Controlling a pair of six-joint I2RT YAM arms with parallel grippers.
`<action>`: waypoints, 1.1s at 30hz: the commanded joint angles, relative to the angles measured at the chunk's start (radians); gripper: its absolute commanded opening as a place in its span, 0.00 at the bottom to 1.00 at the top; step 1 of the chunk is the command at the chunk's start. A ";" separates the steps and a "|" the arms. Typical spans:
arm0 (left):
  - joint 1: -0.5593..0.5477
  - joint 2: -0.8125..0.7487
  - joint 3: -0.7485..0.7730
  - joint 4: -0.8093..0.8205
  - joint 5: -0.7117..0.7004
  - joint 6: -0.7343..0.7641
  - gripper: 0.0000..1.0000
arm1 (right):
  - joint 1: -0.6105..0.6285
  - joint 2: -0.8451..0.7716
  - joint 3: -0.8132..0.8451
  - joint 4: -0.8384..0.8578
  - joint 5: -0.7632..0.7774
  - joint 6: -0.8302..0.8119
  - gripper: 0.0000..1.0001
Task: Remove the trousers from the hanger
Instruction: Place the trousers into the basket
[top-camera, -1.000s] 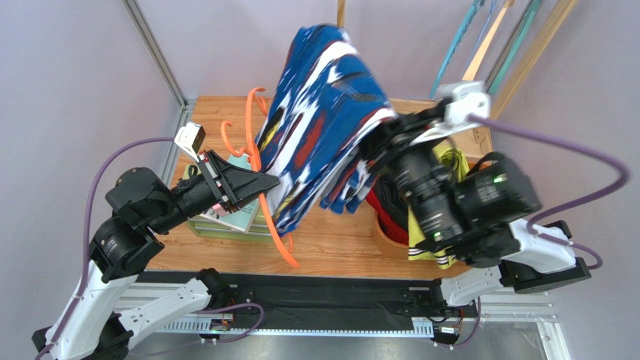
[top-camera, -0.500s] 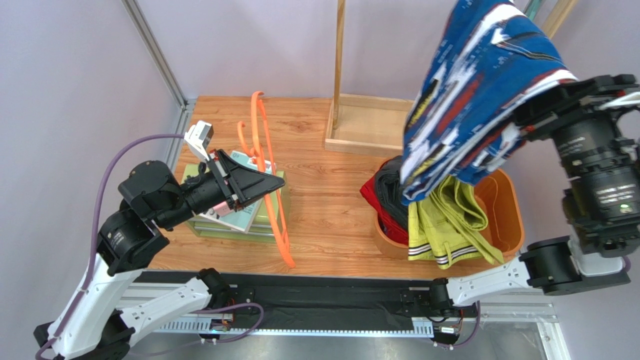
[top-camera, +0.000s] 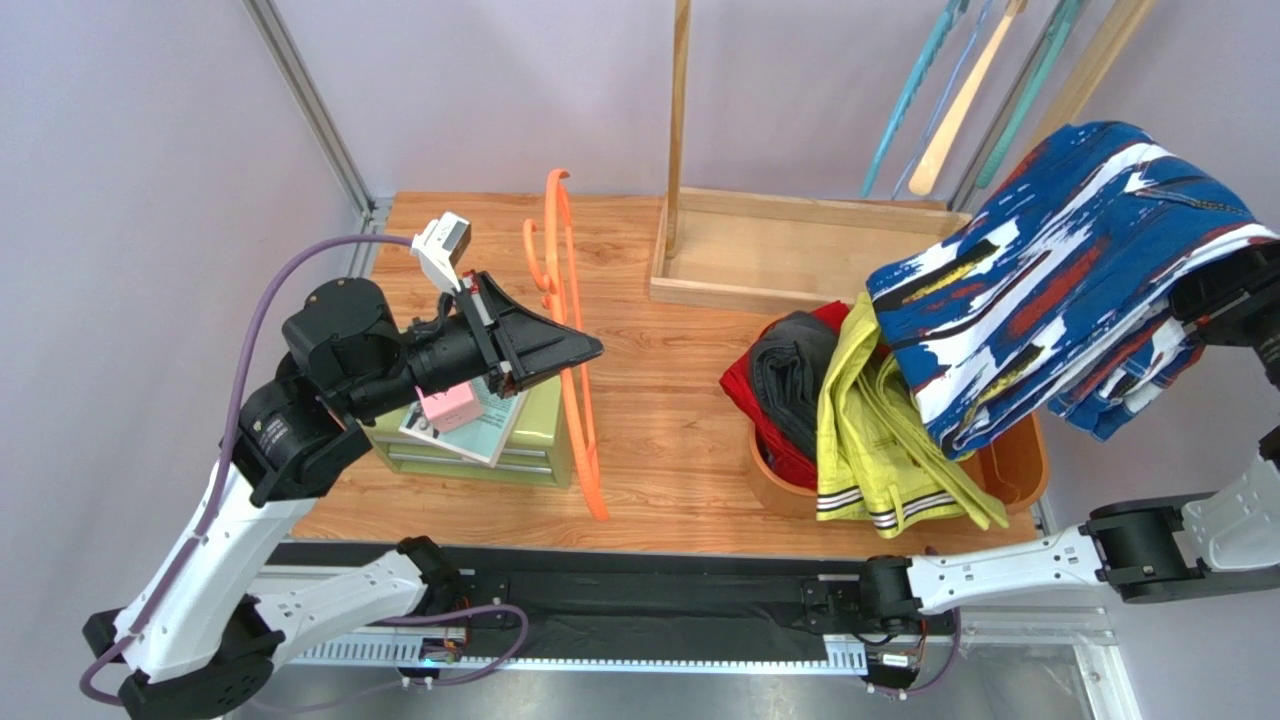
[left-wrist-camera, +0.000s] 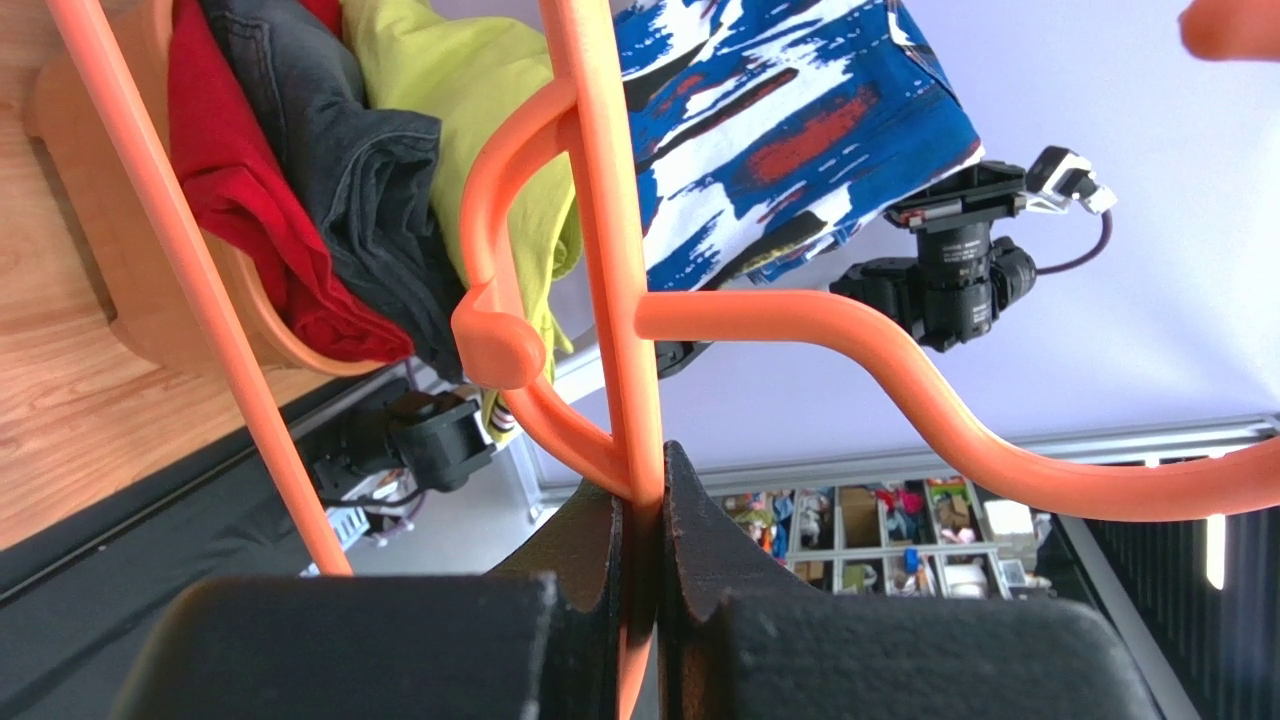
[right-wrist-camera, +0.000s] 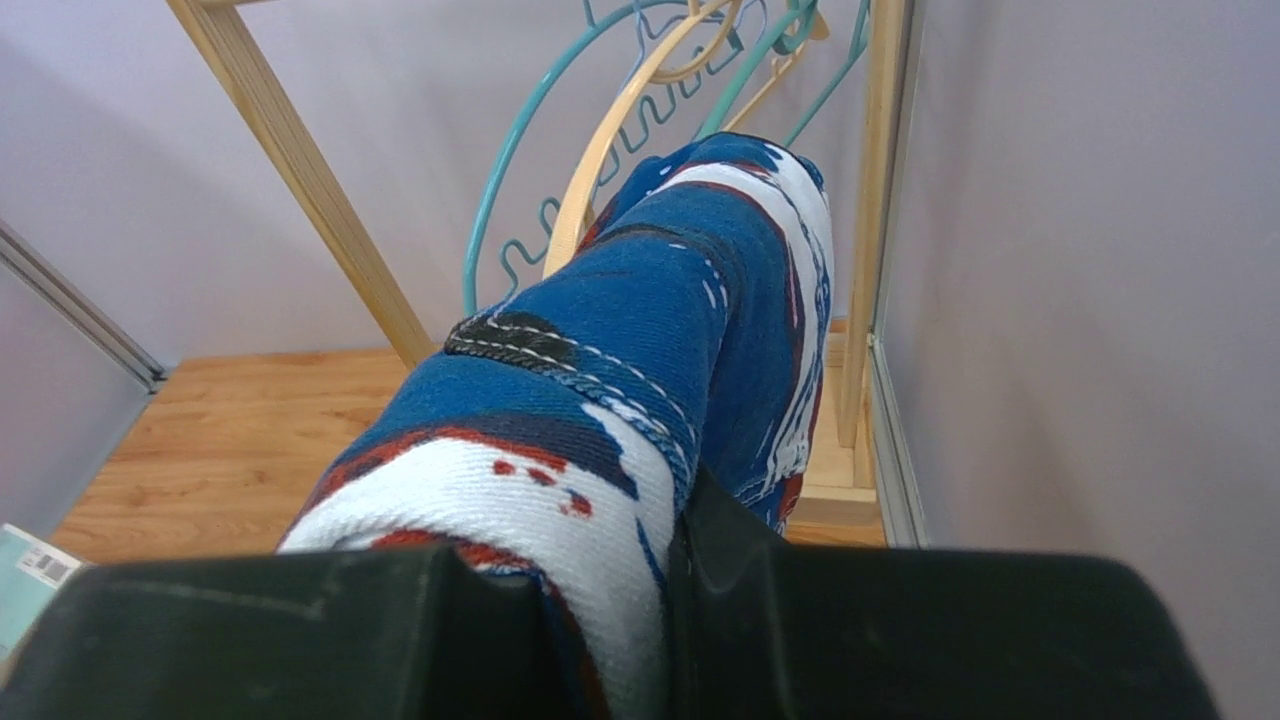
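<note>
My left gripper (top-camera: 580, 348) is shut on the bare orange hanger (top-camera: 568, 285) and holds it upright over the table's left half. In the left wrist view the hanger's bar (left-wrist-camera: 604, 270) is pinched between the black fingers (left-wrist-camera: 594, 548). At the far right, my right gripper (top-camera: 1220, 288) is shut on the navy blue and white patterned trousers (top-camera: 1052, 293), which hang in the air above the orange basket (top-camera: 1028, 468). The right wrist view shows that cloth (right-wrist-camera: 646, 345) bunched between the jaws. Red (top-camera: 748, 393), black (top-camera: 787, 375) and yellow-green (top-camera: 863, 420) trousers lie in the basket.
A book on a green box (top-camera: 481, 438) sits under the left arm. A wooden rack base (top-camera: 781, 255) with its upright post (top-camera: 679, 105) stands at the back. Teal and wooden hangers (top-camera: 950, 105) hang at the back right, close to the right arm.
The right arm swung the blue patterned trousers off the hanger and far to the right, over the basket. The left arm moved the now bare hanger slightly right and back.
</note>
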 joint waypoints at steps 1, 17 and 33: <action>0.000 0.004 0.044 0.047 0.034 0.020 0.00 | 0.000 -0.027 -0.061 -0.059 0.012 0.001 0.00; 0.000 -0.010 0.033 0.047 0.031 0.014 0.00 | -0.009 0.105 0.181 0.155 -0.139 -0.400 0.00; 0.000 -0.014 0.007 0.059 0.050 0.007 0.00 | 0.148 -0.338 -0.680 -0.192 0.174 0.693 0.01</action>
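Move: The right hand, already holding the patterned trousers by one end, is high above the work area. The basket's middle lies about 8 cm ahead, 8 cm to its left and some 45 cm below. The yellow trousers lie over the basket's middle, and the dark trousers are about 23 cm left and 10 cm ahead of the hand. From the left hand, which holds the orange hanger, the basket is some 38 cm to the right, 13 cm ahead and 40 cm below. The right hand keeps its pinch on the patterned trousers and bobs in place, dipping slightly, then rising to about 3 cm above its start while drifting some 3 cm right. It then drops fast by about 12 cm and, late in the drop, swings about 6 cm left, bringing the trousers down towards the basket with the fingers still pointing forward and hardly turning. ##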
